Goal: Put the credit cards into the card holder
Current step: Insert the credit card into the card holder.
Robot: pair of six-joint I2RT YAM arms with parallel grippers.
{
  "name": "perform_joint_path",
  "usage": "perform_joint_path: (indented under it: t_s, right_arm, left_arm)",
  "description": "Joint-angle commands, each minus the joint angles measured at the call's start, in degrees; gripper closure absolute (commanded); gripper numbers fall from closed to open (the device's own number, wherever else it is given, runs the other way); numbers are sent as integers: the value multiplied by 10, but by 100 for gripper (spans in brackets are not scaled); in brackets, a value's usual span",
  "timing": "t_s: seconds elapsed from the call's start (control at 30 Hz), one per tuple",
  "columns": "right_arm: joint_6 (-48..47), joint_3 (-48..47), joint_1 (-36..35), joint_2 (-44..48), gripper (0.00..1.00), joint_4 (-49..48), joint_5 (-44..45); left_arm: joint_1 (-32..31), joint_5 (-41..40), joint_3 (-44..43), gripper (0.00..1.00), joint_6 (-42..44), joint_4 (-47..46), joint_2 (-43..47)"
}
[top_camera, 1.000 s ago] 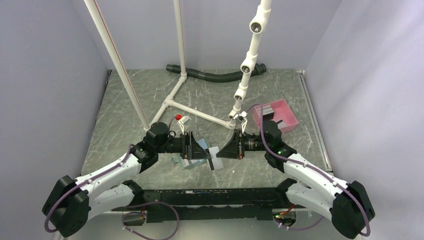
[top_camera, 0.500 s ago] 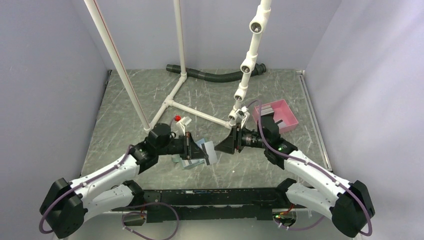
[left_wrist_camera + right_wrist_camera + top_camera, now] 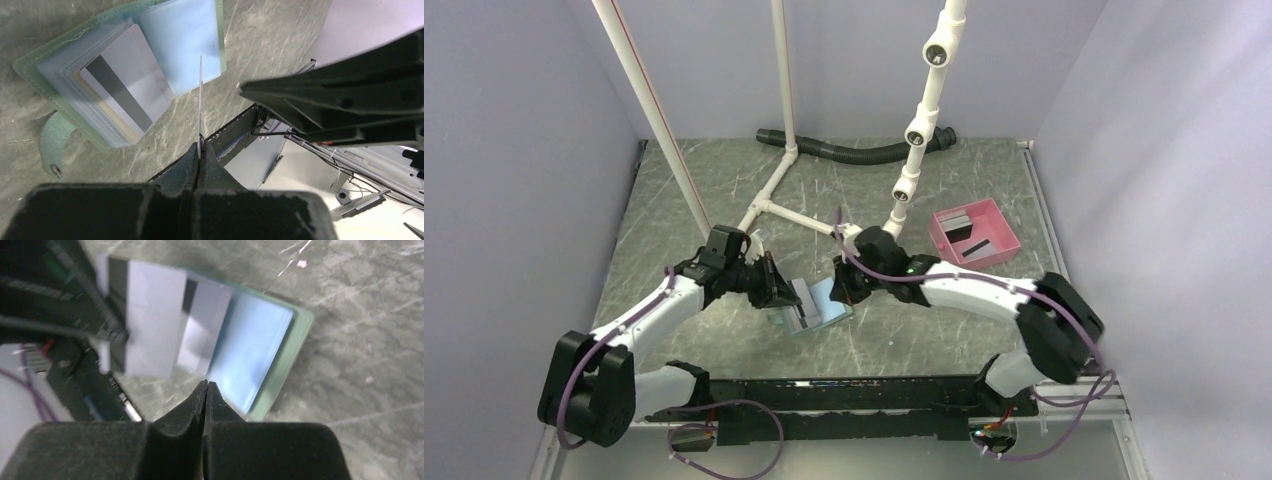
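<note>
The card holder (image 3: 827,308) lies open on the table, sage green outside and pale blue inside (image 3: 250,347). A grey credit card with a dark stripe (image 3: 125,87) sticks out of its left-hand slots. My left gripper (image 3: 200,147) is shut on a second grey credit card (image 3: 201,100), held on edge just above the holder; the right wrist view shows that card's flat face (image 3: 150,325). My right gripper (image 3: 205,384) is shut with nothing between its fingers and hovers over the holder's near right edge, close to the left gripper (image 3: 794,298).
A pink tray (image 3: 999,225) with dark cards in it stands at the right back. White pipes (image 3: 769,205) lie and stand behind the arms, and a black corrugated hose (image 3: 854,152) runs along the back edge.
The card passed from my right gripper to my left, which shut on it. The right gripper opened, let go, then shut empty. Both arms swung over the card holder.
</note>
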State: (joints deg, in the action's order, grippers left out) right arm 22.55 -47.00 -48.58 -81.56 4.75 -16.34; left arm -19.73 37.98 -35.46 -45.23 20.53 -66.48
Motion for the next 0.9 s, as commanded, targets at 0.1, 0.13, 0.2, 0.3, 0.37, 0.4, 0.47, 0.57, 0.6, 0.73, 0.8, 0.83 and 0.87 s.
perform_joint_path:
  t_s: [0.1, 0.13, 0.2, 0.3, 0.37, 0.4, 0.47, 0.57, 0.6, 0.73, 0.8, 0.83, 0.87]
  right_arm:
    - [-49, -79, -17, -122, 100, -1, 100]
    - [-52, -81, -17, -130, 100, 0, 108]
    - [-56, -77, -16, -143, 100, -5, 118]
    - [-59, -70, -15, -158, 100, -6, 140]
    - [-59, -60, -15, -166, 100, -15, 138]
    - [-58, -58, -14, -171, 100, -17, 137]
    - [-58, -54, -14, -179, 100, -19, 136]
    - [-57, -44, -14, -179, 100, -26, 135]
    - [-57, -44, -13, -180, 100, -26, 135]
    - [-58, -40, -13, -181, 100, -29, 133]
    - [-58, -41, -14, -181, 100, -28, 133]
    - [-58, -40, -14, -179, 100, -29, 133]
    - [-58, -40, -14, -178, 100, -28, 134]
  left_arm:
    - [2, 41, 11, 100, -2, -52, -45]
    - [2, 43, 14, 100, -2, -60, -56]
    - [1, 44, 21, 100, 1, -75, -74]
    - [2, 43, 27, 100, 7, -95, -99]
    - [3, 42, 27, 100, 13, -108, -118]
    - [2, 43, 27, 100, 15, -113, -128]
    - [2, 45, 27, 100, 17, -125, -144]
    - [2, 49, 27, 100, 19, -136, -157]
    - [2, 49, 27, 100, 19, -137, -160]
    - [2, 60, 28, 100, 3, -149, -185]
    - [2, 69, 32, 100, -16, -163, -202]
    - [2, 72, 34, 100, -24, -171, -208]
    - [2, 71, 35, 100, -29, -172, -215]
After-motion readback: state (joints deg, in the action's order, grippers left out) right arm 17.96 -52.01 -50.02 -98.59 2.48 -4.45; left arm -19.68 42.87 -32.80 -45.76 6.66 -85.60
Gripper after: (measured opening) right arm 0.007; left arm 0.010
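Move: The left hand holds a card over the open holder; the pocket mouth at the left page's fold edge is about 4 cm to its right, 2 cm ahead and 9 cm below. The card already pocketed there lies roughly 2 cm right and 2 cm ahead. From the empty, closed right hand, the clear right page's middle is some 4 cm ahead, 1 cm left and 8 cm down; the pocket mouth is about 5 cm left and 4 cm ahead. Down come both hands onto the open card holder. The right, fingers shut, sinks about 8 cm and slides some 4 cm forward, tilting its tips steeper, then stays with them set on the right page to hold the holder down. The left keeps its pinch and lowers the card about 6 cm almost straight down, drifting slightly right, to bring its leading edge to the fold by the left page's pocket. ##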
